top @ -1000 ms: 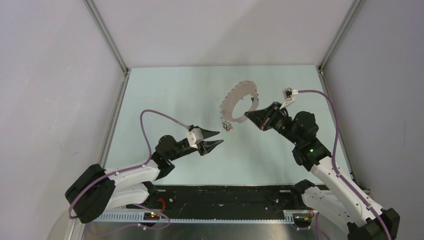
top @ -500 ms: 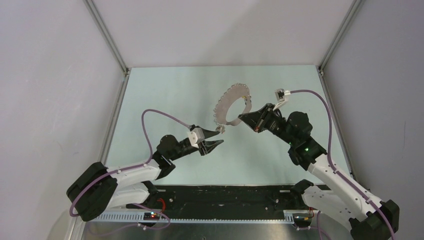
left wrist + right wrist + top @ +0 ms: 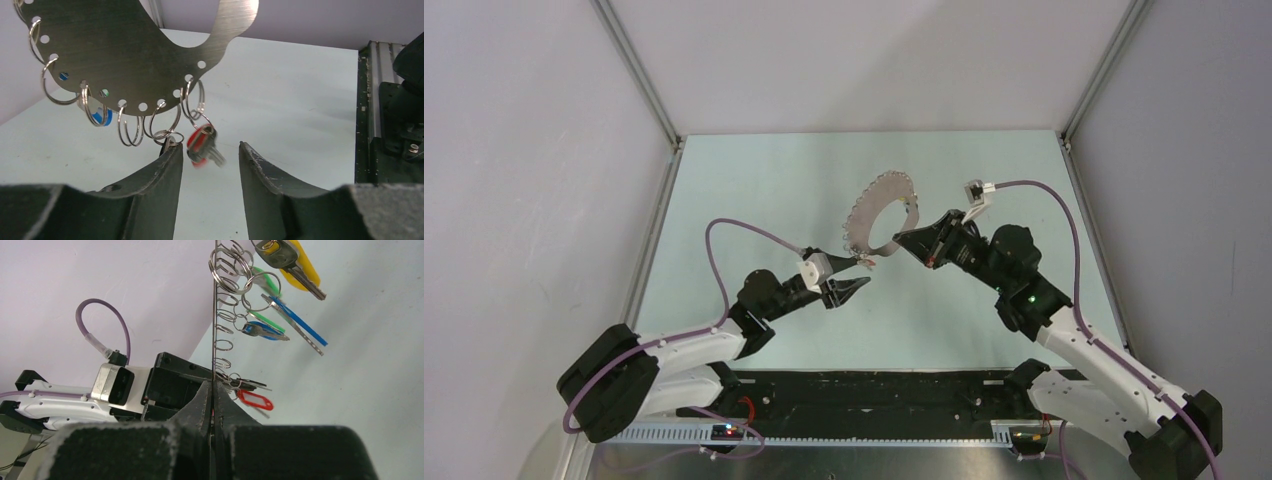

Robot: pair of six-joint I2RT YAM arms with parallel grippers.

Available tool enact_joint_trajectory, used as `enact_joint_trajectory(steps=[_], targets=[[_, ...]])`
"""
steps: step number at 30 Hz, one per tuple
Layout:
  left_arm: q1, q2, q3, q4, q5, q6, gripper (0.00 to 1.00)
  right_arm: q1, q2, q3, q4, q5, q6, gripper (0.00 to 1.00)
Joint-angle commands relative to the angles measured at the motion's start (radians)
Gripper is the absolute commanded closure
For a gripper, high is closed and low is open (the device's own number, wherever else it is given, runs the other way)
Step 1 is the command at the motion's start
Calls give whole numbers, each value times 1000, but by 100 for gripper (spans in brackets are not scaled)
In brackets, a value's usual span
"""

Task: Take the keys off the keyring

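The keyring [image 3: 876, 205] is a thin grey crescent plate with holes and wire rings, held up in the air edge-on by my right gripper [image 3: 902, 240], which is shut on its end. In the right wrist view the keyring [image 3: 215, 315] rises from the clamped gripper [image 3: 212, 386], with yellow [image 3: 295, 262], green [image 3: 265, 282] and blue [image 3: 300, 322] keys and a red tag [image 3: 255, 400] hanging off it. My left gripper [image 3: 862, 272] is open just under the ring's lower end. A red-headed key [image 3: 202, 146] dangles between the left gripper's [image 3: 210, 146] fingers, untouched, below the keyring [image 3: 125, 60].
Pale green table [image 3: 774, 200] lies below, bounded by grey walls and metal corner posts [image 3: 639, 75]. A black rail [image 3: 874, 385] runs along the near edge between the arm bases. The left arm's purple cable [image 3: 724, 240] loops above the table.
The right arm has carried the keyring leftward to the left gripper. The left jaws have widened a little, and the red key now hangs between them.
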Motion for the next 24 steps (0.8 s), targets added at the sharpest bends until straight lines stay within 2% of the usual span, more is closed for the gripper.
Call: enact_joint_trajectory(steps=[1, 7, 12, 15, 17, 24], targets=[[-4, -15, 19, 46, -40, 12, 50, 20, -5, 59, 115, 28, -5, 100], [-4, -14, 20, 46, -46, 14, 55, 35, -3, 59, 120, 38, -7, 100], [-3, -11, 24, 41, -40, 14, 73, 36, -14, 59, 110, 55, -11, 100], [-4, -9, 28, 35, -35, 15, 90, 37, -23, 58, 97, 74, -16, 100], [-3, -9, 31, 31, -35, 13, 97, 37, -29, 59, 86, 89, -18, 100], [-4, -4, 40, 17, -23, 7, 99, 39, -43, 58, 46, 140, -30, 100]])
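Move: The red-tagged key dangles almost at the mouth of the half-open left gripper, about 1 cm forward and 1 cm to the right, at the same height. A black-tagged key hangs some 4 cm forward and 1 cm right, also level, and the keyring plate's middle is about 7 cm forward, 3 cm right and 8 cm up. From the right gripper, the red-tagged key lies roughly 3 cm back, 6 cm left and 8 cm below. Ease the left gripper forward about half a centimetre so the red-tagged key sits between its fingertips, then hold the arm still and close the fingers fully, pinching the tag and key flat between the tips. Keep the right gripper shut on the keyring plate, letting it drift half a centimetre left and back before it returns to the right and forward. ##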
